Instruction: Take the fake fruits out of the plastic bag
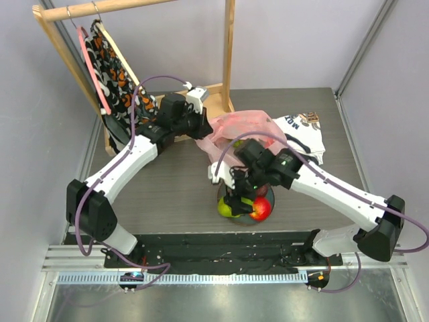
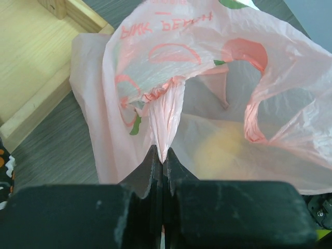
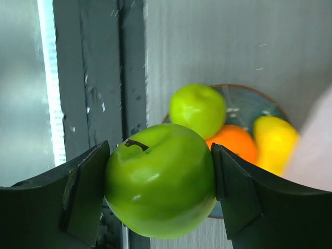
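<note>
My left gripper (image 2: 163, 155) is shut on a pinched fold of the pink plastic bag (image 2: 207, 78) and holds it up at the back of the table (image 1: 234, 127). A yellowish fruit (image 2: 223, 150) shows dimly through the bag's wall. At the near edge, my right gripper (image 3: 161, 176) is shut on a green apple (image 3: 161, 179), well above the plate (image 3: 244, 96). On the plate lie another green apple (image 3: 198, 110), an orange (image 3: 236, 142) and a yellow mango (image 3: 275, 142). From above, a red apple (image 1: 261, 209) also shows there.
A wooden rack (image 1: 228, 40) stands at the back left with a patterned cloth (image 1: 117, 74) hanging on it; its base (image 2: 31, 67) lies close beside the bag. A white-and-navy cloth (image 1: 301, 134) lies under the bag's right side. The plate sits near the table's front edge.
</note>
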{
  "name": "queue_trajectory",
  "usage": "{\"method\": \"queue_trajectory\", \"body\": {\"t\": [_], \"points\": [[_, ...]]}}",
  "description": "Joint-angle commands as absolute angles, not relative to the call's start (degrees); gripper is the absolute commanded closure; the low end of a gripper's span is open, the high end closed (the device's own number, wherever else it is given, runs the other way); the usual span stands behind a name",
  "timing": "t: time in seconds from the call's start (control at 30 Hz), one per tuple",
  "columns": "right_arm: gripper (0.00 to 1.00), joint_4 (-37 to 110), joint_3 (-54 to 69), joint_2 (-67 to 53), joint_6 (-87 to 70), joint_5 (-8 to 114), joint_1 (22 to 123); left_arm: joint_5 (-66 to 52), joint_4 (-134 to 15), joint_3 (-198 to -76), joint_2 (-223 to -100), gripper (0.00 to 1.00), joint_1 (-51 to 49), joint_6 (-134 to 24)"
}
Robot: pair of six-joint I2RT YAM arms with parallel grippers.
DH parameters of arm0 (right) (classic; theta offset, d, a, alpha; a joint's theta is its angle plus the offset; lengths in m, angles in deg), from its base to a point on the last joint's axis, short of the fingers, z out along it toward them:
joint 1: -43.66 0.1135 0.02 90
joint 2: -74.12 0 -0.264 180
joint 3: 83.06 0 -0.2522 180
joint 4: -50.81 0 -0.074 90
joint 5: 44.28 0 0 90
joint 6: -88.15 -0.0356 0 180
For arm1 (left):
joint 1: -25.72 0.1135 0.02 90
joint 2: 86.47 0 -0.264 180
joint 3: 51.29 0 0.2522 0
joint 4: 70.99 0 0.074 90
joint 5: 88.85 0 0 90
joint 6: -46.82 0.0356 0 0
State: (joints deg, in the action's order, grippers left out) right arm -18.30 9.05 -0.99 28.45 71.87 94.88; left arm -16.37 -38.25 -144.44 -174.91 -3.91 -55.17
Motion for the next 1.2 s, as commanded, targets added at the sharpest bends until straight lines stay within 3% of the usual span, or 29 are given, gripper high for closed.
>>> {"method": "queue_trajectory", "body": {"t": [0.0,0.3,0.87,1.0,1.03,1.17], "points": [[0.62,-16.39,14.08,-0.94,34.09,68.75,100.60,-15.90,-41.76,-145.30,-170.67,1.00,-3.28,-55.75],[0.62,-7.88,24.54,-0.15,37.70,61.81,108.26,-17.31,-41.14,-140.73,-165.58,1.00,-2.41,-56.54],[0.58,-0.66,34.48,-0.24,44.47,52.22,108.96,-19.42,-41.94,-138.79,-164.78,1.00,-2.32,-57.42],[0.51,-0.13,34.31,-0.59,44.29,51.78,108.96,-19.94,-42.29,-138.35,-164.87,1.00,-2.32,-57.86],[0.45,0.14,34.31,-0.67,44.29,51.17,108.88,-20.12,-42.29,-138.26,-164.78,1.00,-2.23,-58.21],[0.34,0.31,34.57,0.03,44.12,49.67,108.88,-20.73,-42.73,-138.17,-164.95,1.00,-2.32,-58.83]]}}
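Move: The plate, where the green apple in my right hand is going, has its middle about 7 cm ahead, 2 cm left and 19 cm below that hand. From this hand, the pear sits some 4 cm ahead and 9 cm left, the red apple 3 cm ahead and 3 cm right, the orange 8 cm ahead and 3 cm left, all about 15 cm below. From my left hand, the plate is roughly 17 cm back, 15 cm right and 24 cm down, and the bag's middle some 4 cm ahead, 16 cm right and 20 cm down. I lower the green apple about 13 cm with my right hand, first drawing back 5 cm, then easing about 3 cm forward towards the gap between pear and red apple at the plate's near rim. The wrist turns counter-clockwise and tips to point more steeply down; the grip stays. My left hand keeps pinching the bag, drawing it a few centimetres back, up and left. ##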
